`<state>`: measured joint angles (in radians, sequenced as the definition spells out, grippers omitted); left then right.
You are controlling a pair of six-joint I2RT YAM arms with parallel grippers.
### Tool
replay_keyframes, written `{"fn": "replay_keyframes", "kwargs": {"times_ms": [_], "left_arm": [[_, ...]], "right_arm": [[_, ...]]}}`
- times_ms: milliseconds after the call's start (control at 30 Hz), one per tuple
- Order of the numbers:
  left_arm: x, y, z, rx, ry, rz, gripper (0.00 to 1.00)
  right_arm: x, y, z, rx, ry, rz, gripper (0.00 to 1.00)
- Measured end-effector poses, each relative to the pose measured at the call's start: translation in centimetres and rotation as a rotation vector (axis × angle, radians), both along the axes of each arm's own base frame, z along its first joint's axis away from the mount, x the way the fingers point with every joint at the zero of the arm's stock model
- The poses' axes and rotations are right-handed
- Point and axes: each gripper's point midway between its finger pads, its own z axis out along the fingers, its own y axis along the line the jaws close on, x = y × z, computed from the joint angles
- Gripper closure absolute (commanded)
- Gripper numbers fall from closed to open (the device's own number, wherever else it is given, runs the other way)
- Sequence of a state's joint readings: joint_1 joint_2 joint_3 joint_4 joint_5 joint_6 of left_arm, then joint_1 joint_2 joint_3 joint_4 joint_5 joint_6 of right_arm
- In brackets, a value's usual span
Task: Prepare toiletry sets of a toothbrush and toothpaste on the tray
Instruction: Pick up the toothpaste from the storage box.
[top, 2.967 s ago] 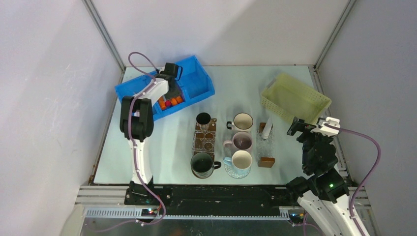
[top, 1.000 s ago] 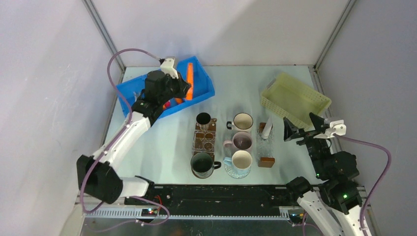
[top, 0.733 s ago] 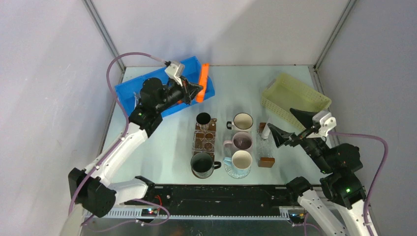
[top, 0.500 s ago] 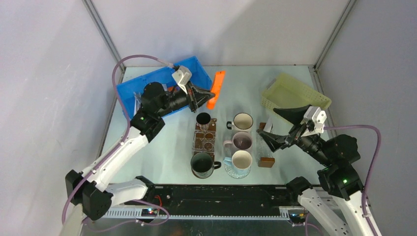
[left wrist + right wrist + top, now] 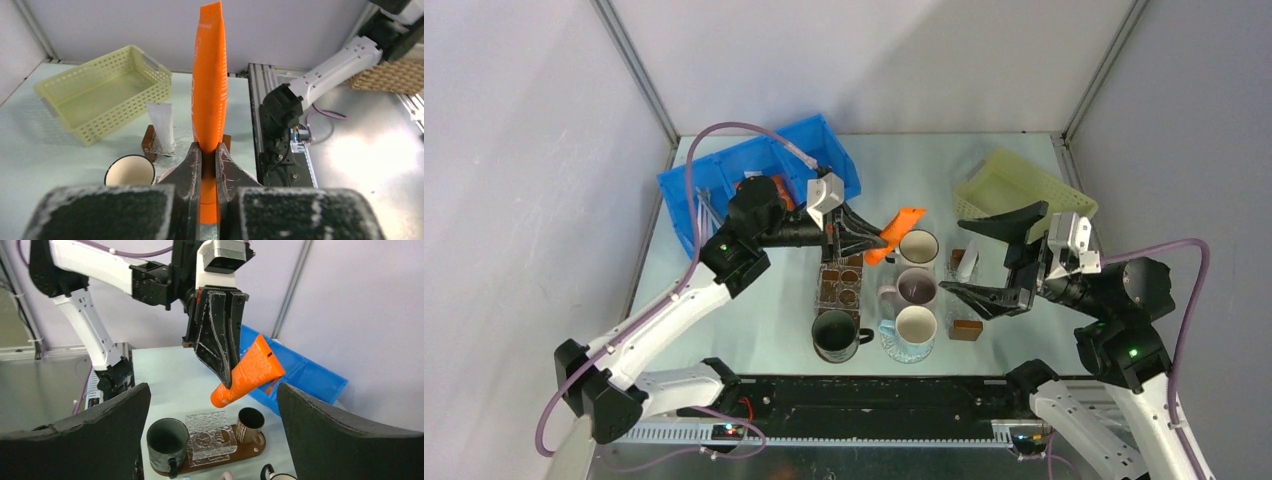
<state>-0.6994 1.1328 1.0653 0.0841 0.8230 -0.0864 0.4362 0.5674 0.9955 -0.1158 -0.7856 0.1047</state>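
My left gripper [image 5: 871,241] is shut on an orange toothpaste tube [image 5: 896,233], held in the air above the far end of the brown tray [image 5: 256,444], near the white mug [image 5: 917,246]. In the left wrist view the tube [image 5: 210,75] sticks up from between the fingers [image 5: 192,165]. My right gripper [image 5: 986,258] stands wide open at the table's right, facing the tube [image 5: 248,371], with nothing between its fingers [image 5: 115,415]. A white toothpaste tube [image 5: 965,265] stands in a clear holder. Thin pale handles, perhaps a toothbrush or two, lie in the blue bin's left end [image 5: 703,212].
On the tray stand a dark mug [image 5: 167,440], a clear holder [image 5: 211,434] and a striped mug [image 5: 249,423]. Three mugs line the middle, the pink one [image 5: 915,287] between a white one and a light blue one. The blue bin [image 5: 724,172] is at the far left, a yellow basket [image 5: 1026,195] at the far right.
My left arm has carried the orange tube out of the blue bin, rightward and nearer, to above the tray. My right gripper has swung left toward the middle, open throughout.
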Motion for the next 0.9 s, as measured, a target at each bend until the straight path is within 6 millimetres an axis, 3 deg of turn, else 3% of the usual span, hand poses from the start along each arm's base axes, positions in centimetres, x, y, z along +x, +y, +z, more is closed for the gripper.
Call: {"fn": "replay_keyframes", "kwargs": {"times_ms": [433,900], "left_arm": [[-4.9,-1.0,0.8,0.040,-0.125,-0.216,0.98],[-6.0,-1.9,-0.3,0.078,-0.125,-0.280,0.98]], "right_arm": [[0.5,2.0,-1.4,-0.071,0.059,0.141,0.21],[-0.7,3.5,-2.0,-0.092,0.117,0.300,0.62]]}}
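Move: The left hand already holds the orange toothpaste tube near its cap; the tube's middle is about 2 cm to the right, 1 cm ahead and 2 cm above. The open right gripper waits some 11 cm to the left hand's right, 4 cm back and 6 cm higher. From the right hand, the tube lies about 9 cm left, 5 cm ahead and 4 cm below. Roughly 30 cm beneath the left hand, the pink mug stands 7 cm right and level, the cream mug 7 cm right and 8 cm ahead. Back by about 6 cm and slightly right, the left hand brings the toothpaste in line with the right gripper, turning some 15 degrees clockwise and keeping its pinch near the cap. The right hand meets it, going about 3.5 cm left and 2 cm down while turning counter-clockwise; its fingers narrow from wide open to about half, around the tube's free end. ##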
